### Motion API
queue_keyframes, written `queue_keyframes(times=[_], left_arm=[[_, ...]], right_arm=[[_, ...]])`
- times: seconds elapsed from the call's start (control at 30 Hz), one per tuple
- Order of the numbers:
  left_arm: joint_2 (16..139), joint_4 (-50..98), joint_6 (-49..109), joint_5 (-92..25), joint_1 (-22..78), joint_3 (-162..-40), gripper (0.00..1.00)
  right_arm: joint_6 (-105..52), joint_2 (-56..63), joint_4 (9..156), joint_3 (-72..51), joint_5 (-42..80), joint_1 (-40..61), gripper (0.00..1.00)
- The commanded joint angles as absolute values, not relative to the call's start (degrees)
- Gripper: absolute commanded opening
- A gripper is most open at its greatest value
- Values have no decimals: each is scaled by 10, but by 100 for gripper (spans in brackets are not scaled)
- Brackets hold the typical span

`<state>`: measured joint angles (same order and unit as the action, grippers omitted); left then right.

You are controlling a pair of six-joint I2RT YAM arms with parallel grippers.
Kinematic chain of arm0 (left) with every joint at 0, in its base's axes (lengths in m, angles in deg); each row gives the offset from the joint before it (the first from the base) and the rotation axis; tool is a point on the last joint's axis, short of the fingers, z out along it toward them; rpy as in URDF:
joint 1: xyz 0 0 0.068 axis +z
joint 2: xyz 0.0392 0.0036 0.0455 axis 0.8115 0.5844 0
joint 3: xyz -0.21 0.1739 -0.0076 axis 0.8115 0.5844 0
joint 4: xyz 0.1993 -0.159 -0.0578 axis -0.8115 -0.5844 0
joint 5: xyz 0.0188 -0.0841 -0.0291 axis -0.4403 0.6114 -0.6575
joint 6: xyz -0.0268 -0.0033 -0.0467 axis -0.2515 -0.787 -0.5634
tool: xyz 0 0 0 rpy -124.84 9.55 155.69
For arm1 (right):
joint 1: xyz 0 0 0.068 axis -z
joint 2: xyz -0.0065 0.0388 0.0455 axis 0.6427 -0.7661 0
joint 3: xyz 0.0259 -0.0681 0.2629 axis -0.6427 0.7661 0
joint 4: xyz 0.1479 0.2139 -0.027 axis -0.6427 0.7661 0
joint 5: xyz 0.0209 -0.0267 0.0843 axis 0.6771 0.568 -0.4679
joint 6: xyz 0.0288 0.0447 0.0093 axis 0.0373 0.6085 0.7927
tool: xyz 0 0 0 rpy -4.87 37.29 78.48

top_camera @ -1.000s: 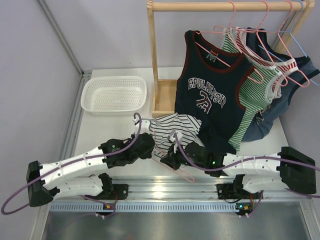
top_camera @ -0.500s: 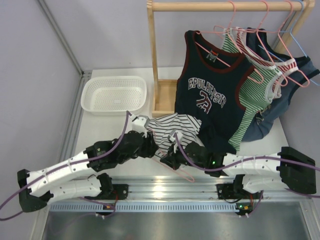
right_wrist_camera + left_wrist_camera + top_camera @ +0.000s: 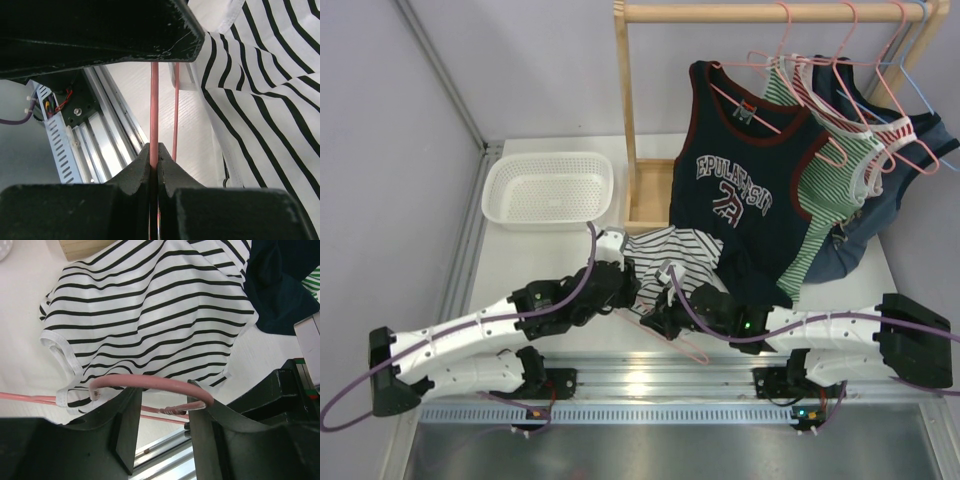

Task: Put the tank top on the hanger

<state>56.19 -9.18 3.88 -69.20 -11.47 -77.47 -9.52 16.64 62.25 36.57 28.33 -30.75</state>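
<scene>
The tank top (image 3: 665, 252), white with thin dark stripes, lies crumpled on the table in front of the rack; it also fills the left wrist view (image 3: 150, 315). The pink hanger (image 3: 691, 348) lies partly under it, one corner poking out toward the near rail. My left gripper (image 3: 623, 287) is open at the top's left edge. In the left wrist view the hanger's hook (image 3: 150, 383) arches across the tips of its fingers (image 3: 125, 425), and the left gripper (image 3: 162, 407) holds nothing. My right gripper (image 3: 154, 152) is shut on a straight wire of the hanger (image 3: 154, 105), beside the top's hem (image 3: 260, 115).
A white basket (image 3: 548, 190) sits at the back left. A wooden rack (image 3: 629, 120) holds a navy lettered top (image 3: 745, 180), a green striped top (image 3: 830, 170) and a light blue hanger (image 3: 920, 90). An aluminium rail (image 3: 650, 375) runs along the near edge.
My left arm swung back and then forward, and its gripper now sits a little further right against the tank top's edge. The right arm has not moved.
</scene>
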Motion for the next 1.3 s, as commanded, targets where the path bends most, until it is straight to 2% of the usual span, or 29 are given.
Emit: queue_keyframes(times=[0.0,0.27,0.37,0.43,0.5,0.53,0.7,0.77,0.8,0.83,0.87,0.93,0.97,1.07,1.17,1.23,1.27], left_arm=[[568,-33,55,-722,-119,-768,46],[589,-5,62,-723,-124,-752,42],[588,-5,60,-730,-124,-749,33],[582,-3,60,-738,-124,-745,20],[581,-2,63,-739,-124,-745,11],[581,-1,65,-738,-124,-745,1],[580,5,76,-738,-125,-737,0],[578,11,85,-736,-125,-735,0],[580,11,86,-738,-125,-735,0],[581,11,89,-739,-125,-735,0],[581,12,91,-739,-125,-735,0],[583,10,95,-740,-125,-735,0],[583,9,96,-740,-125,-734,0],[576,11,97,-741,-125,-729,0],[573,11,100,-741,-125,-722,0],[572,13,100,-741,-125,-721,0],[571,15,100,-740,-125,-719,0]], right_arm=[[-100,165,582,344,275,-307,0],[-102,162,584,341,273,-307,0],[-102,162,585,339,269,-306,0],[-103,161,591,337,269,-306,0],[-105,162,598,334,269,-306,0],[-104,162,600,333,268,-306,0],[-99,168,630,326,279,-306,2],[-97,170,650,317,287,-306,16],[-93,174,657,316,291,-306,32],[-90,184,677,314,301,-306,39],[-81,192,686,315,310,-306,51],[-71,221,725,319,332,-306,59],[-56,233,739,323,342,-306,66],[-17,291,794,340,390,-305,77],[32,354,888,349,472,-305,81],[60,393,943,353,522,-301,79],[87,401,966,354,528,-295,73]])
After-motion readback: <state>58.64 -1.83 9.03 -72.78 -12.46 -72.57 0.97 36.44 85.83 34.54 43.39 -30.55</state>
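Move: The hanger's hook stands just inside the left hand's parted fingers, about 1 cm ahead, 1 cm to the right and 2 cm below. The striped tank top's middle lies about 7 cm ahead, 9 cm right and 15 cm below the left hand. From the right hand, still shut on the hanger's bar, the hook is some 5 cm ahead, 4 cm left and 3 cm up, and the tank top's middle 12 cm ahead, 5 cm right and 9 cm down. The hanger is passed over: its hook is pinched as the left hand sinks about 2.5 cm, edging slightly forward, and shuts its fingers on the hook, then keeps that grip. Only after this does the right hand, until then holding the bar in place, open wide, let go and draw off to the right and up, some 8 cm, away from the hook, swinging about 20 degrees clockwise. ##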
